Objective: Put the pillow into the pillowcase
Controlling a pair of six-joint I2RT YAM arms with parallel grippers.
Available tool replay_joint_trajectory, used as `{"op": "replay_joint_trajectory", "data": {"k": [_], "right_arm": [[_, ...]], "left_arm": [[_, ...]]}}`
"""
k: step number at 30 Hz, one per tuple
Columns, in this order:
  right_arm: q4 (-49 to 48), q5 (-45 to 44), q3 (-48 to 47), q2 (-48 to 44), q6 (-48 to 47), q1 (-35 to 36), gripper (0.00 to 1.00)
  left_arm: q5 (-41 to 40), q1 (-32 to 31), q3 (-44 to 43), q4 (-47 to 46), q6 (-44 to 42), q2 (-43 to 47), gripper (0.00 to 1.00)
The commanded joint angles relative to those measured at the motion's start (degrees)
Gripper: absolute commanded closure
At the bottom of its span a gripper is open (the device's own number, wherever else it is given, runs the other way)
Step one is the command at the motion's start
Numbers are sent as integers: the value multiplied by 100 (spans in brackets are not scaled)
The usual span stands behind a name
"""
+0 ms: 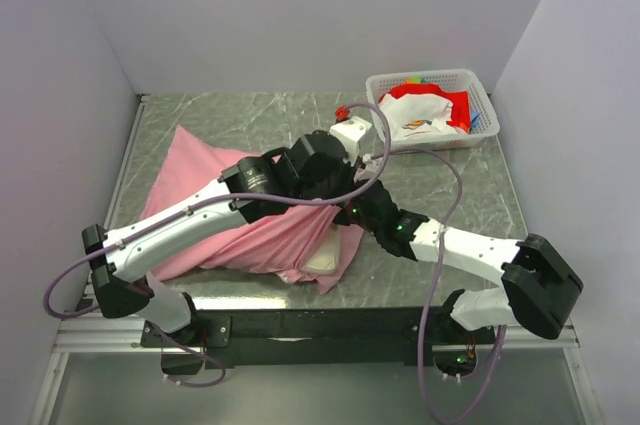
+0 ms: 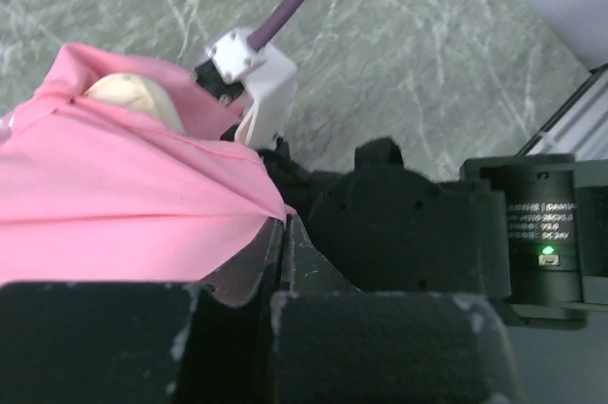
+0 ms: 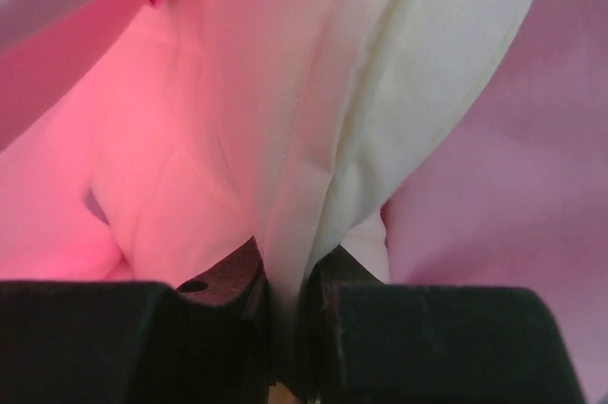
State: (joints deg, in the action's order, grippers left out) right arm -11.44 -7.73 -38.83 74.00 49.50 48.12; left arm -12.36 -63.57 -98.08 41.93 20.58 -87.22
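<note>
The pink pillowcase (image 1: pixel 225 200) lies crumpled on the table's left half, its open end facing the arms. A cream corner of the pillow (image 1: pixel 322 257) sticks out at its near right end. My left gripper (image 1: pixel 335 188) is shut on the pillowcase's hem, with pink fabric (image 2: pixel 142 195) pinched at the fingertips (image 2: pixel 282 223) and the pillow (image 2: pixel 133 95) showing inside the mouth. My right gripper (image 1: pixel 347 217) is at the opening, shut on a fold of the pillow (image 3: pixel 380 90). Pink cloth (image 3: pixel 513 195) surrounds its jaws (image 3: pixel 290 276).
A white plastic basket (image 1: pixel 478 85) with white and red cloth stands at the far right. The two wrists are crowded close together at the table's centre, with purple cables (image 1: pixel 385 150) looping over them. The right arm's black joint (image 2: pixel 408 223) sits beside my left fingers.
</note>
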Motion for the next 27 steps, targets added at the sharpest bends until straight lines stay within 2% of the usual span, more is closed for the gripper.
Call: {"op": "replay_joint_trajectory", "data": {"k": [1, 3, 4, 5, 7, 10, 14, 15, 17, 18, 20, 21, 25, 27], "right_arm": [[-377, 43, -222, 124, 96, -136, 91], [-202, 26, -178, -51, 26, -145, 73], [-166, -1, -125, -156, -1, -162, 52], [-148, -9, -47, -297, -19, -162, 44], [-52, -132, 217, -780, -10, -154, 29], [291, -386, 542, -1439, 43, -215, 18], [642, -537, 780, -1775, 60, -486, 17], [661, -476, 806, -1705, 60, -583, 17], [539, -161, 946, -1643, 78, -846, 18], [503, -98, 1000, -1634, 113, -926, 19], [520, -27, 1096, -1643, 87, -1058, 19], [538, -36, 1123, -1695, 43, -1181, 19], [731, -97, 1263, -1862, -1, -1471, 19], [810, -89, 1395, -1994, 16, -1577, 18]], "left_arm": [[-212, -42, 622, -845, 489, 679, 99], [-555, 116, 1106, -635, 989, 994, 99], [-600, 282, 1281, -599, 1114, 1110, 99], [-618, 371, 1666, -607, 1219, 1224, 98], [-470, 608, 2020, -660, 1405, 1488, 96], [-303, 653, 2416, -686, 1396, 1542, 93], [198, 627, 2583, -879, 1125, 1348, 84], [269, 609, 2584, -941, 1072, 1235, 75], [392, 530, 2531, -1012, 914, 1068, 65], [349, 486, 2487, -986, 878, 832, 49], [26, 328, 2356, -793, 799, 532, 30], [-168, 267, 2303, -696, 799, 165, 16], [-741, -41, 2144, -493, 834, -698, 1], [-934, -129, 2118, -519, 878, -1119, 1]]}}
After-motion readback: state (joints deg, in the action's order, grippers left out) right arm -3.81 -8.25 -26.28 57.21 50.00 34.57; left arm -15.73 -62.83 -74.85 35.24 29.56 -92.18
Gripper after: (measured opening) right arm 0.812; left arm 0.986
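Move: Back-left of the left hand by roughly 4 cm each way, and about 25 cm below it, is the middle of the pillow's open end; that hand holds the pillowcase rim high. The right hand pinches this same end, its middle about 8 cm lower, 3 cm back and 2 cm left. The pillow's near corner sticks out about 12 cm back and 5 cm left of the right hand; the basket stands some 32 cm ahead and 30 cm right of it. Swinging the pinched rim some 8 cm left over the pillow's end while sinking, the left hand then turns back right and drops faster, about 18 cm down in all, its fingers opening wide to let go of the cloth. The right hand opens early to release the pillow, rises briefly, then withdraws some 11 cm right, sinking again, empty and open. ##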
